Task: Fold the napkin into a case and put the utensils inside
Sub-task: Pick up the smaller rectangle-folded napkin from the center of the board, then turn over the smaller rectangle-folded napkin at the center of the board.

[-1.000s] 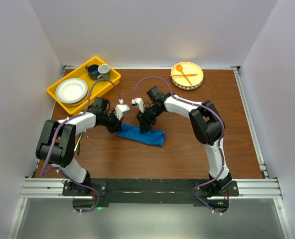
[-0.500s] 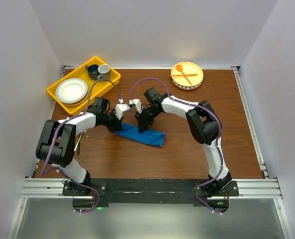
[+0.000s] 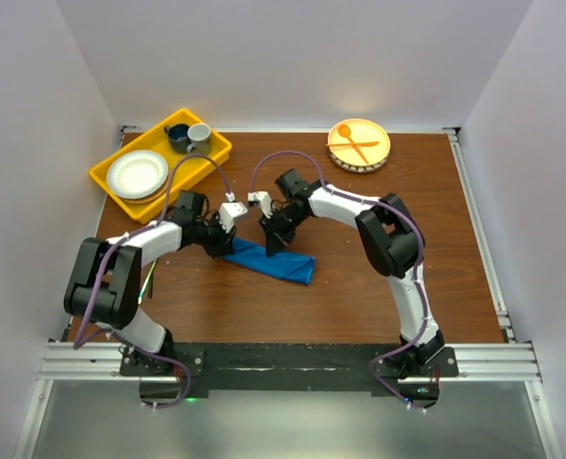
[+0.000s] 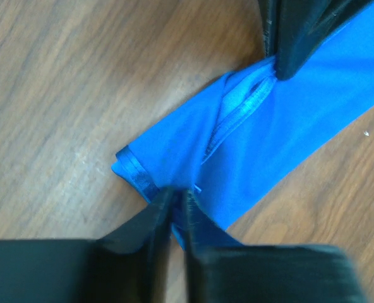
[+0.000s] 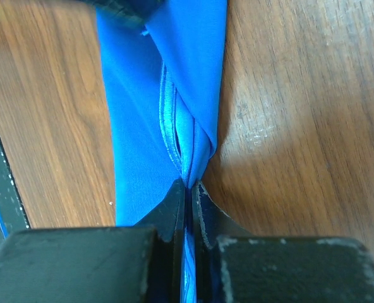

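The napkin [image 3: 272, 261] is a bright blue cloth folded into a narrow strip, lying slantwise on the wooden table between the two arms. My left gripper [image 4: 177, 192] pinches the strip's left end [image 4: 143, 180], its jaws almost touching with cloth between them. My right gripper [image 5: 190, 184] is shut on a raised fold along the strip's far edge [image 5: 174, 126]. That gripper's dark fingers [image 4: 294, 38] show at the top of the left wrist view. A thin greenish sliver of the utensils [image 3: 148, 280] shows beside the left arm's lower link; the rest is hidden.
A yellow tray [image 3: 111, 184] at the back left holds a white plate [image 3: 137, 174] and two cups [image 3: 189, 136]. A round pale yellow plate [image 3: 379, 158] at the back holds an orange plastic spoon and fork [image 3: 356, 145].
The right gripper's jaws have shut on the napkin's far edge. The left arm's elbow has shifted slightly; its gripper stays at the strip's left end.
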Available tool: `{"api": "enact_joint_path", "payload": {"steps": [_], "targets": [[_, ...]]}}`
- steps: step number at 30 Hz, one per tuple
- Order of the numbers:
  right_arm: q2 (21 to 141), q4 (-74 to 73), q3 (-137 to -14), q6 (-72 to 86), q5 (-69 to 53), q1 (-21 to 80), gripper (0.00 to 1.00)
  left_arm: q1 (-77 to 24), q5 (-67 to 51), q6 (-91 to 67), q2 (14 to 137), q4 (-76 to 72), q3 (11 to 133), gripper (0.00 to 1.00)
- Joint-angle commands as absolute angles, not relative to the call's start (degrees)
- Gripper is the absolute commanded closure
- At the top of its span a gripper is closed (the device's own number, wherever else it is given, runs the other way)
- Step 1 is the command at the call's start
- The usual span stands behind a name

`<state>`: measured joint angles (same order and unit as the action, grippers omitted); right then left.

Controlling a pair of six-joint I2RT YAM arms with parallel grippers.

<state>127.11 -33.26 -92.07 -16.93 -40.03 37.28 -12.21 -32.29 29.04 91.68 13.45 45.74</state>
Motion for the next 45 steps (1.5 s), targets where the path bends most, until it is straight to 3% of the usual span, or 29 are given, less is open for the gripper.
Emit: {"api": "enact_joint_path", "payload": {"steps": [1, 10, 14, 26, 32, 45], "targets": [[127.62, -35.95, -88.95, -16.35, -30.42, 38.23, 1.0, -11.95, -33.21, 28.48, 86.58, 15.47, 43.33, 0.66], [120.86, -31.21, -85.26, -17.58, -21.98, 38.14, 1.0, -6.6, -43.23, 22.51, 77.7, 19.07, 49.56, 0.27], [117.16, -28.22, -83.23, -19.42, -17.06, 38.23, 1.0, -4.22, -43.24, 20.22, 75.42, 19.6, 51.41, 0.22], [106.88, -14.08, -77.01, -27.85, 7.63, 40.6, 1.0, 0.0, -40.87, 20.48, 73.74, 21.09, 51.5, 0.21], [105.38, 2.0, -68.66, -37.51, 22.46, 45.17, 1.0, 1.49, -40.08, 20.48, 73.21, 20.74, 50.8, 0.21], [108.63, 34.44, -52.48, -51.85, 42.08, 60.72, 1.0, 2.29, -37.18, 21.18, 71.63, 19.78, 49.22, 0.21]]}}
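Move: Already pinched across its waist by the right fingers, the folded napkin has its middle about 2 cm nearer the base than that hand and roughly 1 cm below it. From the left hand, whose fingertips are still at the napkin's left end, that middle lies some 11 cm right, 2 cm back and 1 cm lower. The fork is about 17 cm left of the left hand and 5 cm back; the yellow tray's middle is 20 cm ahead and 15 cm left. Keeping its shut grip, the right hand lifts the napkin off the board, going forward about 9 cm, right 7 and up 6, then easing back some 4 cm as the wrist swings roughly 75 degrees from pointing down to pointing outward. The left hand opens wide, lets go of the napkin's end, rises some 11 cm, then drifts left away from it. ##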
